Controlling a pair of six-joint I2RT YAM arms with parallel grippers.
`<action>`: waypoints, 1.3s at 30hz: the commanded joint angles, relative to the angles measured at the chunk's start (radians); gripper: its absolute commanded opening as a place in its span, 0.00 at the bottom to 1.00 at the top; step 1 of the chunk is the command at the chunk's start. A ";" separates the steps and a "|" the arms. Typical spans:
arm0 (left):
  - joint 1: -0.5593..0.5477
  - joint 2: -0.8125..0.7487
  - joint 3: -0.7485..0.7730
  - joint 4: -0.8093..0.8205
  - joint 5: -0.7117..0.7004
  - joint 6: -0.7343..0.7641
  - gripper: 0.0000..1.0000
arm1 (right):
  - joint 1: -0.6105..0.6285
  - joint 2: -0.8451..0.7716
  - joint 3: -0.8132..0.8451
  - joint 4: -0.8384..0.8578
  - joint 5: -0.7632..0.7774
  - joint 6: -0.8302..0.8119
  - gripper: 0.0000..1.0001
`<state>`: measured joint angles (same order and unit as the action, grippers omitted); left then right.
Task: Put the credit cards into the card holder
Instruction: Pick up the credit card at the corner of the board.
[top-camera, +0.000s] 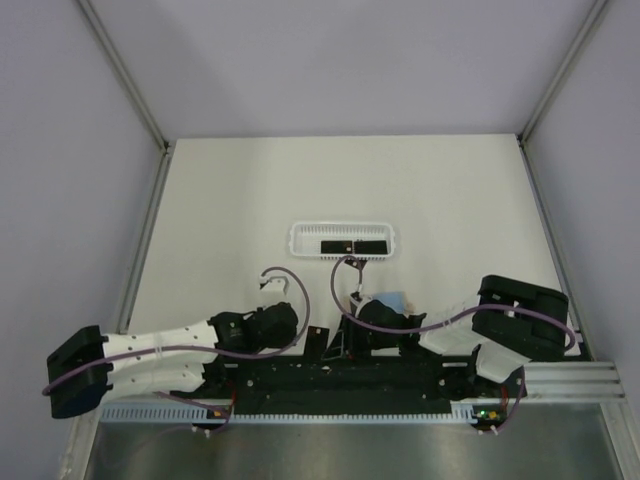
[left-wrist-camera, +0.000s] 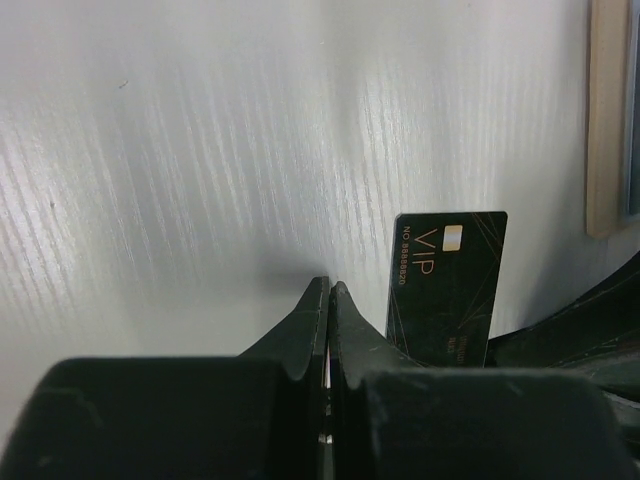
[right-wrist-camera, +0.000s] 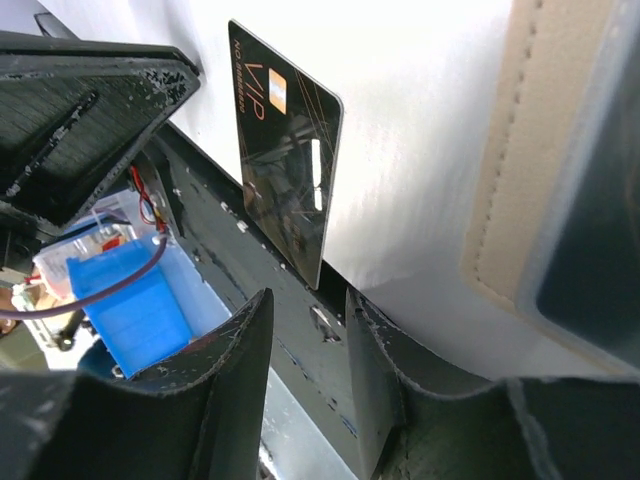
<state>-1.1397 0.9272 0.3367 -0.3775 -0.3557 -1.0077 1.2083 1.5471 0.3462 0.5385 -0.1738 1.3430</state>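
Note:
One black credit card (left-wrist-camera: 447, 285) marked VIP lies flat at the table's near edge (top-camera: 318, 342), its near end over the black rail. My left gripper (left-wrist-camera: 328, 287) is shut with nothing in it, its tips just left of the card (top-camera: 301, 338). My right gripper (right-wrist-camera: 308, 305) stands open and holds nothing. Its tips are just short of the card's (right-wrist-camera: 285, 150) near corner (top-camera: 347, 344). The tan card holder (right-wrist-camera: 520, 180) lies right of the card, seen as a stitched edge (left-wrist-camera: 608, 110) and a blue panel. More credit cards (top-camera: 352, 246) lie in the white basket (top-camera: 300, 238).
A black rail (top-camera: 340, 378) runs along the table's near edge, under both grippers. A blue part with purple cable (right-wrist-camera: 140, 290) sits below the rail. The left gripper's black body (right-wrist-camera: 80, 110) is close on the card's other side. Grey walls close in the table.

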 joint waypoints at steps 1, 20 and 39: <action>-0.012 -0.002 -0.025 -0.006 0.027 -0.028 0.00 | 0.010 0.063 0.020 0.047 0.013 0.021 0.36; -0.173 0.110 -0.053 0.084 0.060 -0.115 0.00 | 0.008 0.119 0.011 0.153 0.042 0.058 0.29; -0.170 -0.418 0.085 0.148 -0.321 0.156 0.51 | -0.077 -0.395 0.136 -0.390 0.180 -0.370 0.00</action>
<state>-1.3102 0.6147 0.3771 -0.4126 -0.5915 -1.0248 1.1923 1.2430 0.4488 0.2111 0.0467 1.1458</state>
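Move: The credit card lies flat at the board's near edge. Its middle is about 4 cm ahead of the open right hand and 4 cm to its left, a centimetre lower, with the near end almost between the fingertips. The card holder's middle is some 10 cm ahead and 10 cm right of that hand. The shut left fingertips are about 10 cm left of it and 5 ahead. From the left hand, the card's middle is about 6 cm right and 1 back, slightly lower. The right fingers close on the card's near right corner after easing barely 1.5 cm left, then carry the card up about 6 cm and forward 4 to 5 with a slight roll. The shut left hand first slides low, right and back towards the card's near end; it then returns forward and leftward, lifts some 8 cm, tips up and opens nearly halfway. ##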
